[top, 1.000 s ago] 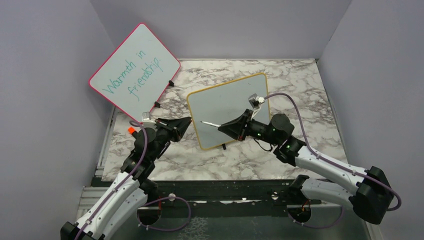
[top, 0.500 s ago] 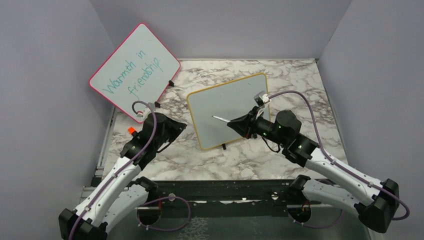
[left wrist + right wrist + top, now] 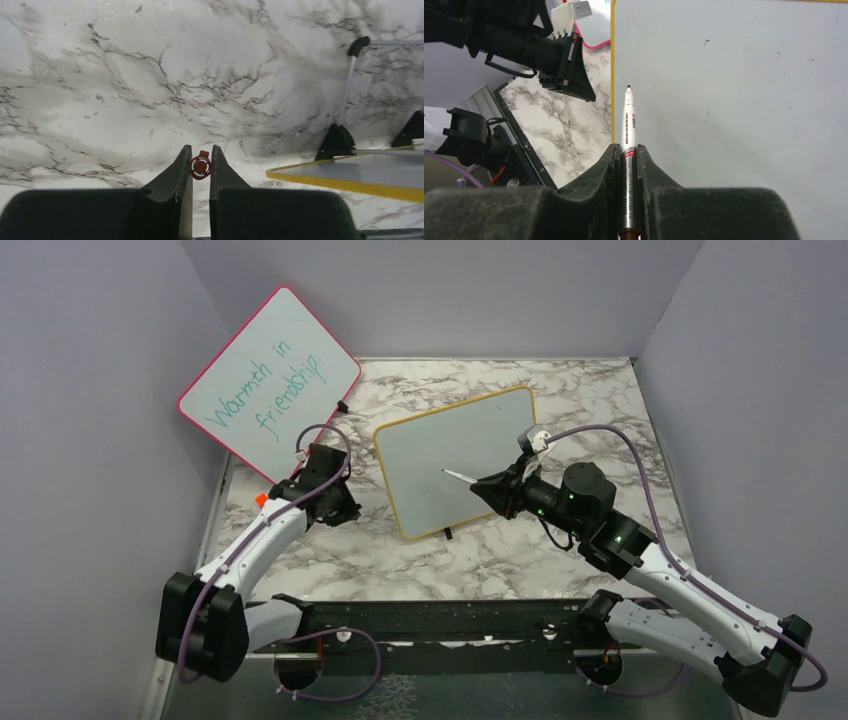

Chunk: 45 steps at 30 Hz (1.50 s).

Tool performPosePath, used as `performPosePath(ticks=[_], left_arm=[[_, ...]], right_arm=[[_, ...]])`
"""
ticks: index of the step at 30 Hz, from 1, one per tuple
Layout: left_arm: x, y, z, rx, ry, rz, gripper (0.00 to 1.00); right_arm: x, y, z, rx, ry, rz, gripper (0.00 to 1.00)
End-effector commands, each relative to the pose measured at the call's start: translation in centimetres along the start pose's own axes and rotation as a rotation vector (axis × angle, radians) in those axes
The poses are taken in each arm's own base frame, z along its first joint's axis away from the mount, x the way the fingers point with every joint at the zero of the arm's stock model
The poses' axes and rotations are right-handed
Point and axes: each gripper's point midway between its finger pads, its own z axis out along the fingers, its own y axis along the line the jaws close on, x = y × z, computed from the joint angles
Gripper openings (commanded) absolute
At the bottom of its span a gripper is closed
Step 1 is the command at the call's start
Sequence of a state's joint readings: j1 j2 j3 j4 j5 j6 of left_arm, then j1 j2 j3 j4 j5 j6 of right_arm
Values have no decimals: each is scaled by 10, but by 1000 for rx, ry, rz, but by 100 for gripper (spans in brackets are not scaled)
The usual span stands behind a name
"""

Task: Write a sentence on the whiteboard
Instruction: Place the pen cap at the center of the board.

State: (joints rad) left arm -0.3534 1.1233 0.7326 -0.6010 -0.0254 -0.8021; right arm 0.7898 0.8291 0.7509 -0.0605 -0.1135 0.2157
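Note:
The whiteboard with its yellow-tan frame stands tilted in the middle of the marble table. Its surface is blank and no sentence shows on it. My right gripper is shut on a silver marker, whose uncapped tip hangs just in front of the board's left part. My left gripper hovers over the table left of the board, pointing down, and is shut on a small red marker cap. The board's yellow edge shows at the right of the left wrist view.
A pink-framed board with teal writing leans against the back-left wall. A small orange object lies at the table's left edge. The board's black feet stand on the marble. Grey walls close in both sides.
My left gripper has pulled away from the board's left edge and turned downward. My right gripper has carried the marker to the right along the board.

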Motion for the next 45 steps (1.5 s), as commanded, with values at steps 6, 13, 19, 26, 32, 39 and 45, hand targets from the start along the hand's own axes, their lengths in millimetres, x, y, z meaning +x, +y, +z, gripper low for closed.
performPosePath(ticks=[6,13,19,26,32,39,45], left_arm=[[3,24,24,-119,198,226,1],[-1,34,39,-190,224,273,1],[5,41,46,-213,261,290,20],[3,43,46,-216,236,291,30],[-18,33,24,-186,100,261,38],[-44,19,-17,-90,-99,271,63],[-75,-1,-53,32,-322,339,99]], right_arm=[[-18,-5,-8,36,-39,-49,1],[-11,-11,-6,57,-12,-81,1],[-12,-10,-5,48,-10,-88,1],[-11,-10,-2,46,3,-93,1],[-12,-12,-6,61,19,-115,1],[-17,-7,-5,38,37,-123,1],[-24,-9,-3,52,36,-142,1]])
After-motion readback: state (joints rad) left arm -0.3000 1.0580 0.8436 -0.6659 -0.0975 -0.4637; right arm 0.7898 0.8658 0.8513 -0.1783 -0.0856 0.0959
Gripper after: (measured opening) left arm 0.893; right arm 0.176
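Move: The left hand holds the pen cap; the bare table spot it is bound for lies about 6 cm below and 2 cm to the left. From this hand, the near left corner of the yellow-framed whiteboard is roughly 9 cm right and 4 cm back, its middle some 20 cm right and 9 cm ahead. The dark eraser lies about 17 cm left, 4 cm ahead. From the right hand, the spot is some 25 cm left, 3 cm ahead and 25 cm below. Still pinching the pen cap, the left hand sets it on the bare marble, sinking about 6 cm while drifting some 2 cm left and tipping its fingers nearer to straight down. There the fingers part and let go, then open wide as the hand climbs about 10 cm clear, tilting back up some 25 degrees. The right hand stays nearly in place with the uncapped pen. ##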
